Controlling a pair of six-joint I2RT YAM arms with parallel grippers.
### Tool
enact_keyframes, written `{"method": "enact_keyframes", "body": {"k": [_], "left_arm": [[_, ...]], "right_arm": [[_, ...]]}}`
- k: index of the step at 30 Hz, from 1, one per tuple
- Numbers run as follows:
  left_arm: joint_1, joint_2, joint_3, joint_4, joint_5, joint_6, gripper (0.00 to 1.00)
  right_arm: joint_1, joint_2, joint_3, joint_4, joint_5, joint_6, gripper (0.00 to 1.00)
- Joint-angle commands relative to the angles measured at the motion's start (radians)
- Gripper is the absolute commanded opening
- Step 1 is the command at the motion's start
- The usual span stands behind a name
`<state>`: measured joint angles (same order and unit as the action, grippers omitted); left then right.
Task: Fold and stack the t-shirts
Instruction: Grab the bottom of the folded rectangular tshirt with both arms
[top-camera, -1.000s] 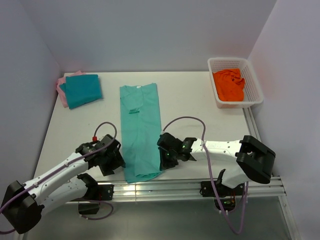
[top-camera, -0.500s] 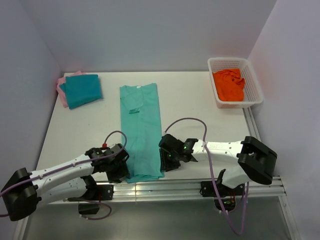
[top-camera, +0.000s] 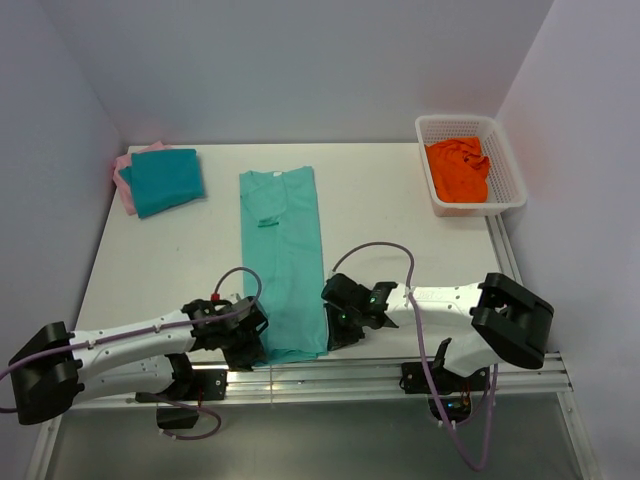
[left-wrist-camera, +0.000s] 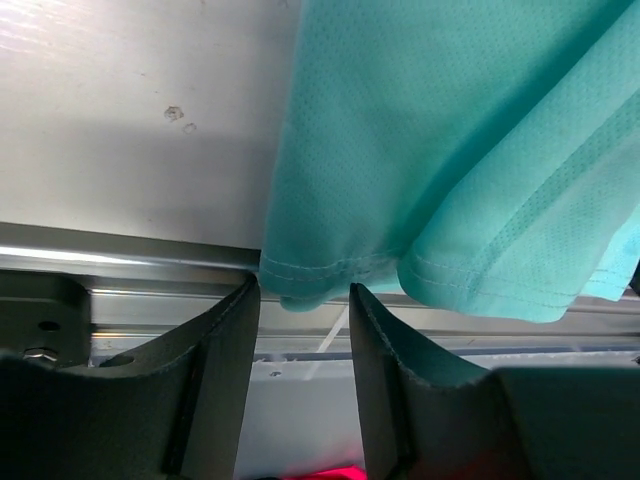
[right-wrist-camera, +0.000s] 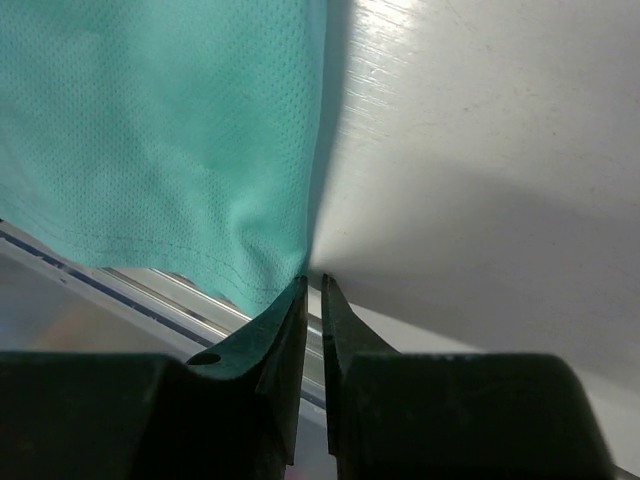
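The mint-green t-shirt (top-camera: 283, 250) lies as a long narrow strip down the table's middle, its hem hanging over the near edge. My left gripper (top-camera: 258, 345) is open at the hem's left corner; in the left wrist view (left-wrist-camera: 300, 285) the hem (left-wrist-camera: 330, 280) hangs just between the fingertips. My right gripper (top-camera: 332, 335) is at the hem's right corner. In the right wrist view (right-wrist-camera: 312, 280) its jaws are nearly closed, with the shirt's edge (right-wrist-camera: 280, 270) just left of the tips. The folded teal t-shirt (top-camera: 165, 180) lies on the pink one (top-camera: 123, 175) at the far left.
A white basket (top-camera: 505, 150) holding an orange cloth (top-camera: 458, 170) stands at the far right. A metal rail (left-wrist-camera: 120, 265) runs along the table's near edge under both grippers. Walls close in the left, back and right sides.
My left gripper has moved right and toward the near edge, reaching the hem's left corner. My right gripper has shifted slightly toward the near edge at the hem's right corner.
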<state>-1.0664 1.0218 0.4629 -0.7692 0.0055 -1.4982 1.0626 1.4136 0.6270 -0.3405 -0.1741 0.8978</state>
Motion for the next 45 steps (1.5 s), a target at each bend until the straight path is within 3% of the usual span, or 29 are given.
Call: {"method": "enact_keyframes", "body": {"k": [1,7,12,35,45], "left_arm": [[-0.006,-0.015,-0.012,-0.024,-0.097,-0.045,0.46],[-0.007,-0.081,0.089,-0.123,-0.142,-0.034,0.50],[-0.007,-0.085,0.117,-0.154,-0.159,-0.027,0.50],[-0.007,-0.071,-0.010,-0.073,-0.168,-0.059,0.49],[-0.007,-0.092,0.020,-0.096,-0.188,-0.048,0.47]], "right_arm": [[0.005,-0.002,-0.010,0.021,0.005,-0.008,0.19],[0.005,-0.096,-0.001,-0.044,0.031,0.001,0.44],[0.004,-0.146,-0.001,-0.081,0.045,-0.003,0.45],[0.002,0.030,0.020,0.029,-0.021,-0.020,0.43],[0.002,-0.085,-0.016,-0.012,0.019,-0.005,0.42]]}}
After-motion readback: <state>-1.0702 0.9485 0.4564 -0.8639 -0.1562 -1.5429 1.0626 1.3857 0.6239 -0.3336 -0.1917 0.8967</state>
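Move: The t-shirt's bottom left corner lies practically at the left hand's point, a centimetre lower and overhanging the table's front edge, which runs about 1 cm ahead of that hand. The bottom right corner is some 15 cm to the left hand's right and 1 cm farther out. From the right hand, that right corner is about 2 cm left, 2 cm back and 1 cm lower, with the front edge some 2 cm back. The left hand lifts about 3 cm off the bottom left corner, going some 2 cm forward and tilting slightly, then works left and sinks back to its starting height, so that it ends nearly 3 cm farther left with its half-open fingers astride the corner and the right-hand finger on the cloth. The right hand opens its nearly shut fingers to a little under half, rises about 2.5 cm almost straight up and comes down again, ending about half a centimetre left of its start with its left finger over the bottom right corner; neither hand closes. ##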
